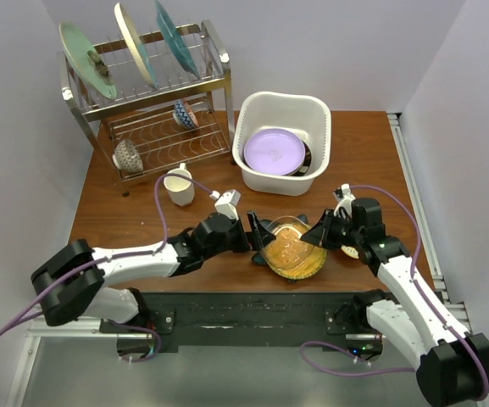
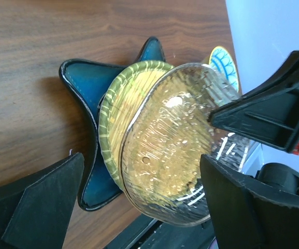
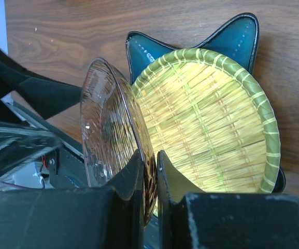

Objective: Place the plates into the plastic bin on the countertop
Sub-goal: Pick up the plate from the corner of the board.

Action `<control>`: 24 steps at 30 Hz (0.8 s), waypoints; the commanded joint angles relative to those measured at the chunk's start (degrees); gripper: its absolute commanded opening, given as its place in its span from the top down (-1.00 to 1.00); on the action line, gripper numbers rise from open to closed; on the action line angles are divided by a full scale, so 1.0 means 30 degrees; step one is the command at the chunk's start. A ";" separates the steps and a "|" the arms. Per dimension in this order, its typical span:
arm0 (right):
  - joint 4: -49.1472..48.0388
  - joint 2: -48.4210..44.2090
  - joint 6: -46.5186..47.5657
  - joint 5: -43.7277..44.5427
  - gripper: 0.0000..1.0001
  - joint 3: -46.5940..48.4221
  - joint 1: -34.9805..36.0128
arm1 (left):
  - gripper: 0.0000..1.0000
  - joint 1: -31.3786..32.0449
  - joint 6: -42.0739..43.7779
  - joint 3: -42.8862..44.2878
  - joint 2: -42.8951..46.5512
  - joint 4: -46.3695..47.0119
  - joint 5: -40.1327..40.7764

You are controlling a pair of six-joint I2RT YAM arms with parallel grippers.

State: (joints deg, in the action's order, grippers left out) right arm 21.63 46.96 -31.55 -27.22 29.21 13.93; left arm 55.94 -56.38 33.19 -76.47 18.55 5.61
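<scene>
A clear glass plate [image 1: 296, 251] stands tilted on edge over a stack near the table's front edge. My right gripper [image 3: 150, 165] is shut on its rim, also seen from above [image 1: 319, 235]. Under it lie a green-rimmed woven plate [image 3: 211, 119] and a blue star-shaped plate [image 3: 238, 39]. My left gripper [image 2: 141, 162] is open; its fingers stand either side of the clear plate [image 2: 175, 150] without touching it, at the plate's left in the top view [image 1: 257, 238]. The white plastic bin [image 1: 313, 108] sits behind, holding a lavender plate [image 1: 274, 151] over a dark one.
A steel dish rack [image 1: 214, 52] at the back left carries three upright plates and two bowls. A white mug [image 1: 179, 186] stands in front of it. A small blue-patterned bowl [image 2: 225, 63] lies just right of the stack. The table's front edge runs right below the plates.
</scene>
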 commanded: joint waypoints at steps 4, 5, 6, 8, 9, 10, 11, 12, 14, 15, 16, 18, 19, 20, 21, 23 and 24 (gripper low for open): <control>-0.1612 0.0957 -0.0118 -0.0886 1.00 0.0019 0.0072 | -1.00 0.0044 0.0746 -0.0546 0.4127 -0.3393 0.3397; -0.1729 0.1045 -0.0118 -0.0916 1.00 -0.0010 0.0072 | -1.00 0.0044 0.0949 -0.0546 0.4914 -0.3834 0.3782; -0.1760 0.1278 -0.0118 -0.0974 1.00 0.0018 0.0072 | -1.00 0.0044 0.1068 -0.0517 0.5270 -0.4766 0.4221; -0.1877 0.1455 -0.0002 -0.1033 1.00 0.0251 0.0043 | -1.00 0.0015 0.1243 -0.0458 0.6118 -0.5563 0.5335; -0.1848 0.1601 0.0028 -0.1004 1.00 0.0369 0.0072 | -1.00 0.0015 0.1273 -0.0458 0.6298 -0.6118 0.5773; -0.1790 0.1690 0.0087 -0.1004 1.00 0.0515 0.0072 | -1.00 0.0014 0.1245 -0.0429 0.6444 -0.6123 0.5923; -0.1789 0.1749 0.0203 -0.1033 1.00 0.0778 0.0072 | -1.00 0.0014 0.1244 -0.0486 0.6649 -0.6935 0.6040; -0.1789 0.1807 0.0233 -0.1004 1.00 0.0896 0.0072 | -1.00 0.0014 0.1186 -0.0545 0.6709 -0.7321 0.6157; -0.1877 0.2071 0.0234 -0.0975 1.00 0.1159 0.0072 | -1.00 0.0014 0.1011 -0.0604 0.6768 -0.7675 0.6275; -0.1877 0.2129 0.0205 -0.1004 1.00 0.1219 0.0072 | -1.00 0.0014 0.0952 -0.0749 0.6768 -0.7908 0.6392; -0.1993 0.2217 0.0146 -0.0975 1.00 0.1278 0.0072 | -1.00 0.0014 0.0749 -0.0809 0.6739 -0.7997 0.6509; -0.1965 0.2218 0.0058 -0.0887 1.00 0.1483 0.0072 | -1.00 -0.0015 0.0572 -0.0897 0.6564 -0.8144 0.6801; -0.1965 0.2218 0.0029 -0.0800 1.00 0.1599 0.0072 | -1.00 -0.0073 0.0426 -0.0897 0.6447 -0.8145 0.6861; -0.1907 0.2189 0.0000 -0.0625 1.00 0.1833 0.0072 | -1.00 -0.0131 0.0453 -0.0897 0.6214 -0.8116 0.6862; -0.1819 0.2189 -0.0001 -0.0507 1.00 0.1951 0.0072 | -1.00 -0.0190 0.0511 -0.0839 0.6066 -0.7941 0.6659; -0.1818 0.2276 -0.0146 -0.0302 1.00 0.2243 0.0072 | -1.00 -0.0365 0.0746 -0.0693 0.5512 -0.7823 0.6482; -0.1935 0.2363 -0.0234 -0.0301 1.00 0.2332 0.0072 | -1.00 -0.0366 0.0775 -0.0605 0.5334 -0.7764 0.6510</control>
State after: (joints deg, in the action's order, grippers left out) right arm 18.24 53.78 -31.46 -28.08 32.34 13.93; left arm 55.55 -54.48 30.72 -58.37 -5.63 23.14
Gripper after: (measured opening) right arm 0.092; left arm 0.997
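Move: The clear plate, its right rim pinched in the right fingers, has its middle roughly 7 cm to the left hand's right, level fore and aft and some 3 cm lower; the woven basket is about 9 cm right, 2 cm back and 7 cm below. The plastic bin lies about 28 cm ahead of the right hand, 7 cm left and 4 cm lower; the flowered saucer is 14 cm right, 2 cm back and 8 cm below. With its fingers already wide open, the left hand backs off the clear plate's left rim to its own left by nearly 10 cm, arching up some 4.5 cm on the way and sinking to about its starting height while it turns around 15 degrees counter-clockwise. The right hand keeps its pinch on the right rim, dips a centimetre over the basket, then comes back up, easing the plate about 2 cm forward towards the bin. ##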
